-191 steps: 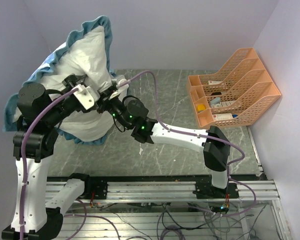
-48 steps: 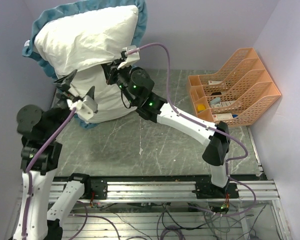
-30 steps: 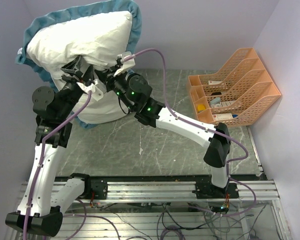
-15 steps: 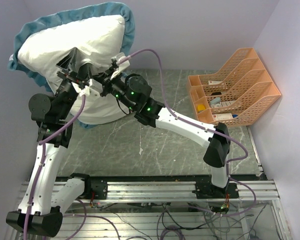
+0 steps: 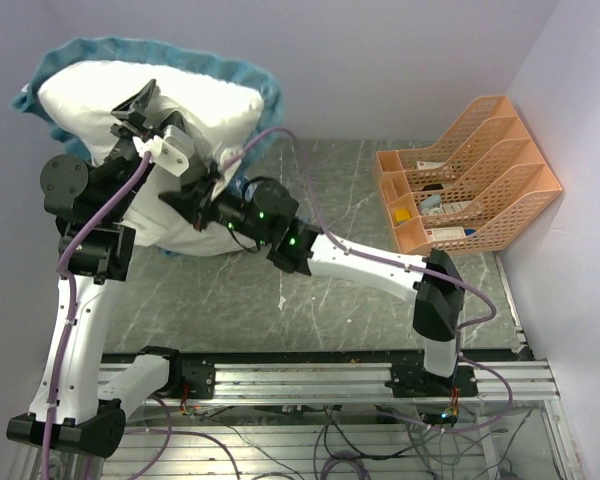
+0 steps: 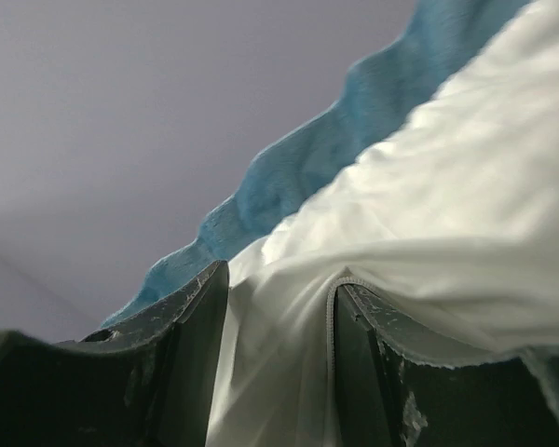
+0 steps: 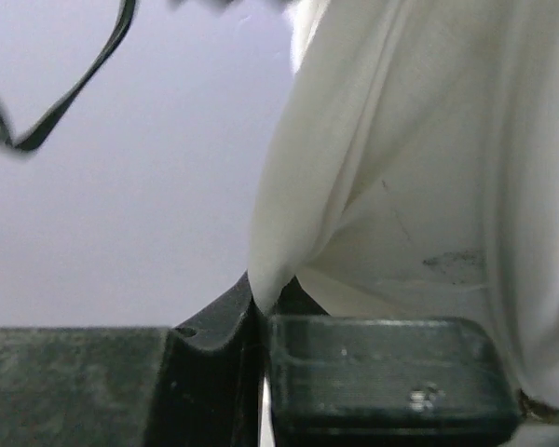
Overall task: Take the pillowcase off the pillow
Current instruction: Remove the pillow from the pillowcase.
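The pillowcase (image 5: pixel 242 92) is held high at the back left, white inner side out, with its teal ruffle along the top. My left gripper (image 5: pixel 130 112) is pressed into it. In the left wrist view a thick fold of white pillowcase (image 6: pixel 419 214) with a stitched hem fills the gap of the left gripper (image 6: pixel 279 279), under the teal ruffle. The pillow (image 5: pixel 160 228) bulges out below the cover. My right gripper (image 5: pixel 186 196) is shut on it. In the right wrist view the right gripper (image 7: pixel 261 303) pinches a tip of the off-white pillow (image 7: pixel 419 168).
An orange mesh file organiser (image 5: pixel 470 170) holding small items stands at the back right of the grey stone table (image 5: pixel 380 300). Lilac walls close in at the back and both sides. A metal rail (image 5: pixel 310 380) runs along the near edge.
The left gripper has lifted up and left, and the pillowcase has tilted, its top right corner now lower. The right gripper has shifted slightly left with its pinch of pillow, so more white bulk shows below the cover.
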Tool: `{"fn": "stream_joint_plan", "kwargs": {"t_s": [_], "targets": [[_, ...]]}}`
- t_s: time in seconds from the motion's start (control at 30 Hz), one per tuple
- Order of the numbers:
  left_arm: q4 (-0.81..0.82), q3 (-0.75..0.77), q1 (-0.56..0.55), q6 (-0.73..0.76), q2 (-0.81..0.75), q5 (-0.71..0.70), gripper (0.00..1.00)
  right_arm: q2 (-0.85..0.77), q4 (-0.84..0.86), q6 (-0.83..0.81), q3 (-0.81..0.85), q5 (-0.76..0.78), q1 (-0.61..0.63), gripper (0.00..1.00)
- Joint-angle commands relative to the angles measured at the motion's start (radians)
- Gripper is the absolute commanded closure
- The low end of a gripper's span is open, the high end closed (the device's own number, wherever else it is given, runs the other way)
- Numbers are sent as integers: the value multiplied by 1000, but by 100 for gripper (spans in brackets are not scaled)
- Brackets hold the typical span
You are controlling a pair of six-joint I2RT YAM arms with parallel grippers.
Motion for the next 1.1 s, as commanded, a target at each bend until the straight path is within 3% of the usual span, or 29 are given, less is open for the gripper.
{"fn": "stream_joint_plan", "kwargs": {"t_s": [0.0, 0.13, 0.43, 0.6, 0.73, 0.83, 0.87, 0.93, 1.03, 1.07], "targets": [[-68, 69, -19, -41, 13, 35, 46, -79, 89, -27, -247, -102, 101, 100], [-121, 64, -19, -27, 7, 23, 48, -204, 269, 30, -545, -65, 108, 100], [-349, 161, -20, -57, 66, 5, 45, -422, 369, 64, -939, 99, 130, 100], [-631, 291, -20, -110, 182, -43, 43, -502, 348, 41, -1006, 167, 130, 100], [-946, 424, -20, -188, 308, 34, 50, -538, 298, 10, -982, 215, 130, 100], [-1030, 447, -20, -243, 338, 98, 58, -569, 265, -11, -953, 251, 129, 100], [-1026, 444, -21, -253, 333, 109, 60, -581, 250, -19, -939, 270, 130, 92], [-1019, 443, -21, -278, 324, 126, 63, -613, 223, -37, -914, 309, 129, 65], [-1049, 469, -22, -294, 328, 144, 67, -663, 235, -79, -903, 361, 136, 42], [-1054, 473, -22, -297, 326, 147, 68, -674, 227, -99, -891, 374, 143, 30]]}}
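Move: The left hand has a fold of the white cloth beside the zip, and the bunched pillow in its case hangs about 12 cm below it, roughly 6 cm ahead and 3 cm to its left. The right hand is shut on a lower fold; from it the pillow's middle is some 11 cm ahead, 4 cm left and about level. The blue ruffle at the case's right end lies about 14 cm ahead of the right hand, 18 cm to its right and 5 cm higher. The right hand, still pinching its fold of white cloth, drags it to the right, down and back, about 15 cm rightward and 10 cm down, away from the pillow's bulk, then slows and opens its fingers to let the cloth go. Meanwhile the left hand keeps its hold by the zip and sinks some 15 cm with a smaller shift to the right, its fingers tipping over by about 55 degrees from pointing up and outward to pointing down, and narrowing on the gathered cloth towards the end. ##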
